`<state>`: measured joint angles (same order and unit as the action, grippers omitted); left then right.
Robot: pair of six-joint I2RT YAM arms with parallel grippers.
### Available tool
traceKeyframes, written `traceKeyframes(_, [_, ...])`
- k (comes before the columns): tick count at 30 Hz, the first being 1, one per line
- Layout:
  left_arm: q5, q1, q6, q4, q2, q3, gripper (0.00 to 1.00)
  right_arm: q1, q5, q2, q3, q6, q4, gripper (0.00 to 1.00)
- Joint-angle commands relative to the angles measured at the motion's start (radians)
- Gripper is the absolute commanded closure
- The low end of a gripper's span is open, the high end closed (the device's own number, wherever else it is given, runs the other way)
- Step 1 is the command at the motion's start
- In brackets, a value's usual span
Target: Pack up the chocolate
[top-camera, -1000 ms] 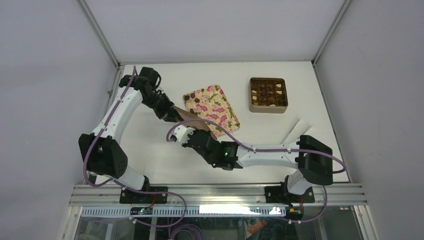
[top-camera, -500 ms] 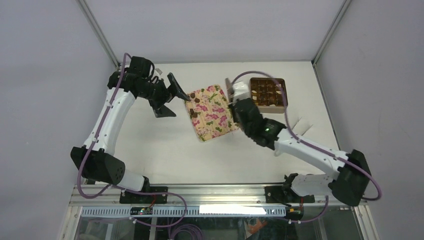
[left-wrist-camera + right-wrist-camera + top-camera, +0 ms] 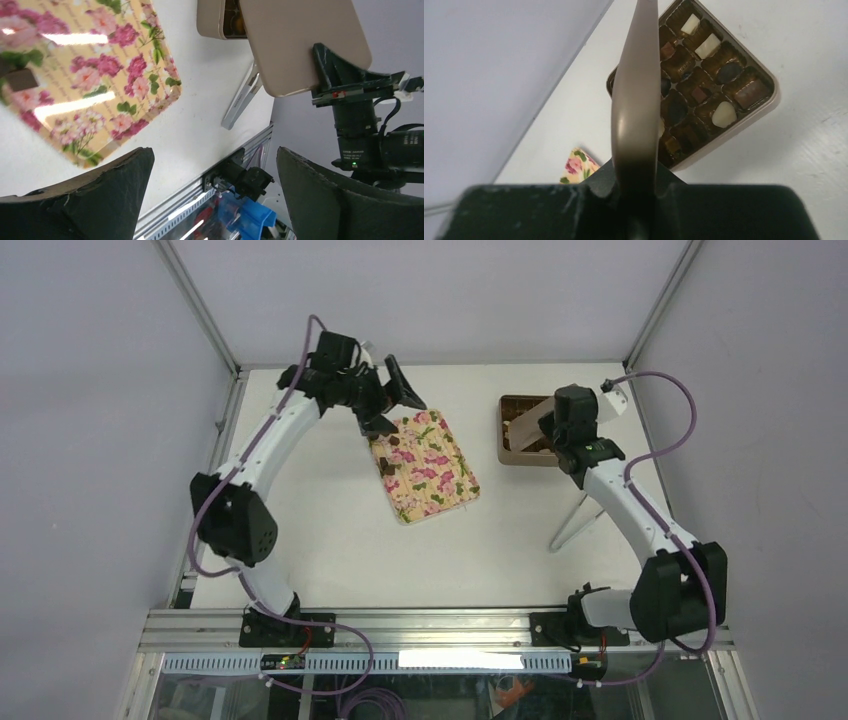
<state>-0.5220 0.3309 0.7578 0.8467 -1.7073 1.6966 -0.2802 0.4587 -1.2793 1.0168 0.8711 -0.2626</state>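
Note:
A few dark chocolate pieces (image 3: 396,441) lie at the far corner of a floral tray (image 3: 432,468); one (image 3: 22,79) shows in the left wrist view. More chocolate (image 3: 728,73), dark and white, sits in the compartments of the brown box (image 3: 744,117) at the back right (image 3: 512,455). My right gripper (image 3: 550,432) is shut on the flat tan lid (image 3: 636,95), holding it tilted on edge over the box's left side. My left gripper (image 3: 390,405) hovers open above the tray's far corner with nothing between its fingers (image 3: 100,192).
A thin silver strip (image 3: 575,520) lies on the white table right of the tray, also seen from the left wrist (image 3: 242,100). Grey walls close in the back and both sides. The aluminium rail (image 3: 430,625) runs along the near edge.
My right arm swung from in front of the tray to the box, carrying the lid. My left gripper let go, opened wide and moved back to the tray's far corner.

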Motion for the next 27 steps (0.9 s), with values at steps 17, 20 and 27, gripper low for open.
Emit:
traceKeyframes(17, [-0.084,0.218,-0.083,-0.082,-0.445,0.392,0.01,0.113,-0.077,-0.333,0.203,0.328,0.347,1.00])
traceKeyframes(20, [-0.086,0.218,-0.076,-0.081,-0.475,0.408,0.01,0.128,-0.067,-0.375,0.216,0.373,0.347,1.00])
traceKeyframes(27, [-0.072,0.218,-0.046,-0.087,-0.559,0.494,0.01,0.144,-0.075,-0.442,0.205,0.432,0.341,1.00])
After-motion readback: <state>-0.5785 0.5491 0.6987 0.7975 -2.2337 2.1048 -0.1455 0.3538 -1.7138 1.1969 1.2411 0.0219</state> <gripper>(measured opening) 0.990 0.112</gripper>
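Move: The chocolate box stands about 9 cm ahead of the right hand, roughly level with it sideways and some 17 cm below; this hand already holds the brown lid by its edge. From the same hand the flowered tray is about 28 cm to the left and level in reach, and the tongs lie some 15 cm back and 9 cm right, both about 20 cm lower. For the empty left hand, the box is about 12 cm ahead, 34 cm right and 22 cm below, with the tray 3 cm ahead, 5 cm right and 25 cm below. The lid, still pinched in the closed right fingers, is carried about 12 cm forward across the box towards its far side, sinking some 4 cm in all, while the hand rolls about 20 degrees, left side up, and turns slightly clockwise. Meanwhile the wide-open left hand sweeps some 14 cm right and 9 cm down across the tray towards the box, turning about 15 degrees clockwise. ##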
